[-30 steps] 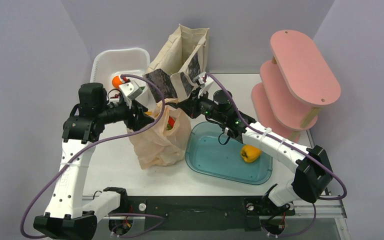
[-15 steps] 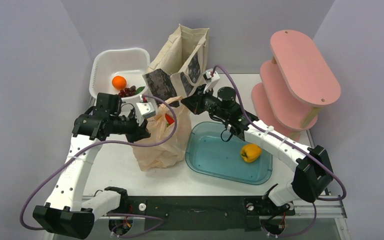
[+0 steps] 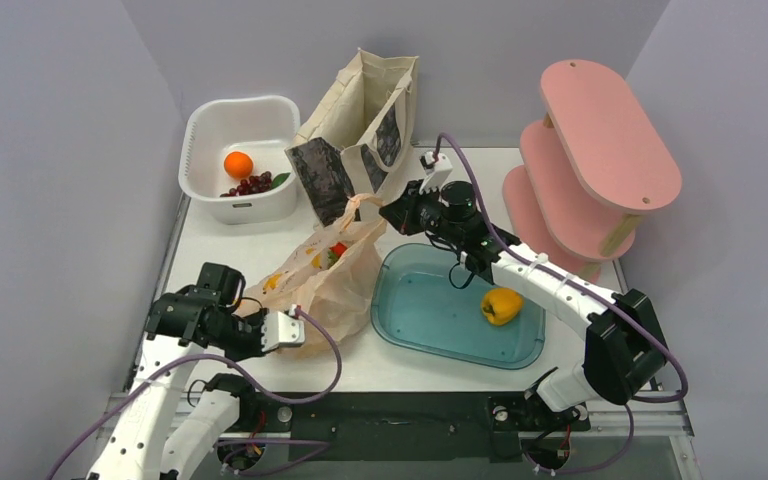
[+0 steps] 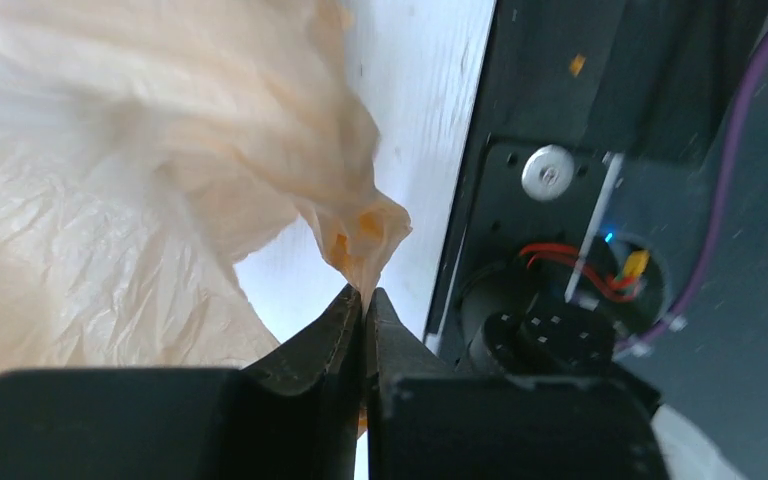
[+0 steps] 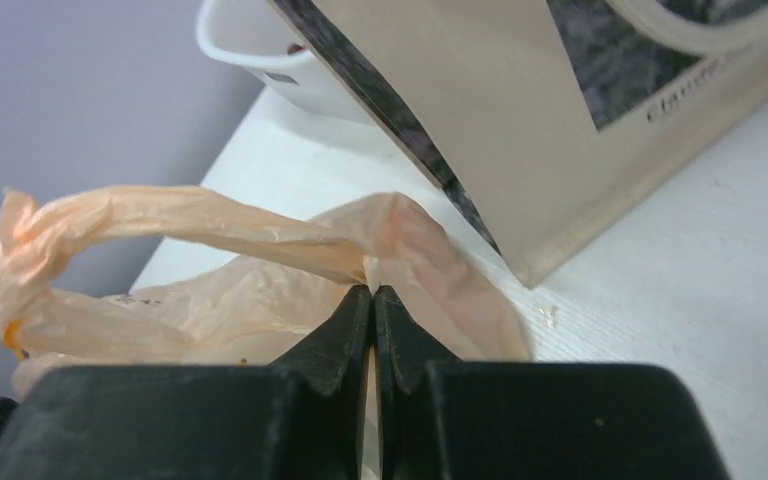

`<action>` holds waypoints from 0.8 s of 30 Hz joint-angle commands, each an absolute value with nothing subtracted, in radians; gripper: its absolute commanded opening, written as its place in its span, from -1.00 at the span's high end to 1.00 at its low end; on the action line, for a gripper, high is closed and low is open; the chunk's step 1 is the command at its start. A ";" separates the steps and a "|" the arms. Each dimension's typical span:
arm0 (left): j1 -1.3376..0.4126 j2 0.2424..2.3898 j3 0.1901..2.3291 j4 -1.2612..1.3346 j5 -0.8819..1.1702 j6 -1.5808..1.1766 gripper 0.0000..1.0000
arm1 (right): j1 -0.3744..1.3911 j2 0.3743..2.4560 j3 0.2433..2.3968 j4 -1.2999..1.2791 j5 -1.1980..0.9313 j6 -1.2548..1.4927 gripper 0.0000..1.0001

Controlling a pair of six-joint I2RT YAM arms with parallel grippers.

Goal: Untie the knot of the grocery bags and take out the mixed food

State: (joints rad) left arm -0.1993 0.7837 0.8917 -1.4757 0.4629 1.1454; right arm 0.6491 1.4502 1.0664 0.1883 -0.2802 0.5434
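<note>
The peach-orange plastic grocery bag [image 3: 325,285] lies tipped and stretched between my two grippers. My left gripper [image 3: 256,322] [image 4: 365,295] is shut on one handle of the bag [image 4: 360,225] near the table's front edge. My right gripper [image 3: 390,210] [image 5: 372,290] is shut on the bag's twisted handle [image 5: 210,230] at the top. That handle ends in a bunched lump [image 5: 15,235] that may be the knot. Red and orange food [image 3: 332,252] shows through the plastic. The cream canvas tote [image 3: 360,120] stands upright behind.
A white basket [image 3: 210,125] at the back left holds a round orange fruit [image 3: 238,163] and dark grapes. A teal tray [image 3: 430,320] to the right of the bag holds a yellow bell pepper [image 3: 501,305]. A pink tiered shelf [image 3: 600,150] stands at the right.
My left arm swung from the bag's top down to the front edge and shut on the bag's handle. The bag now leans toward the front left. My right gripper shifted slightly right.
</note>
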 commanded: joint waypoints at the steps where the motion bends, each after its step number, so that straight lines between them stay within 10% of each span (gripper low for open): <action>1: -0.195 0.752 0.840 -1.468 0.301 1.343 1.00 | 0.639 1.409 1.001 0.163 -0.227 0.528 1.00; 6: -0.195 0.746 0.882 -1.444 0.300 1.282 0.90 | 0.628 1.403 0.983 0.101 -0.205 0.479 1.00; 11: -0.193 0.781 1.253 -1.501 0.600 1.018 0.24 | 0.640 1.371 1.007 0.104 -0.260 0.417 1.00; 18: -0.195 0.863 1.540 -1.452 0.850 0.648 0.17 | 0.656 1.365 1.069 0.112 -0.279 0.412 1.00; 24: -0.193 0.876 1.498 -1.026 0.678 0.273 0.12 | 0.663 1.342 1.083 0.135 -0.287 0.419 1.00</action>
State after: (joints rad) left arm -0.1955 0.8452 1.5406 -1.3617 0.7696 0.5964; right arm 0.6548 1.3952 1.0332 0.0811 -0.2699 0.4267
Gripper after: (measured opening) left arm 0.426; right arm 0.004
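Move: My left hand holds the near-left edge of the grocery bag; the bag's middle lies about 12 cm ahead, 15 cm to my right and 6 cm below. Its red food is roughly 17 cm ahead and 16 cm right. The teal tray's middle is some 43 cm right, 10 cm ahead and 12 cm below. From my right hand, on the far handle, the bag's middle is some 12 cm back, 11 cm left and 18 cm below. I ease my left hand a little left and down with the plastic still pinched, then open the fingers to let it go and rise over 20 cm, swinging back right as the fingers turn from mostly down to pointing right towards the bag, some 40 degrees. My right hand keeps its handle, dips about 6 cm and comes most of the way back up. ##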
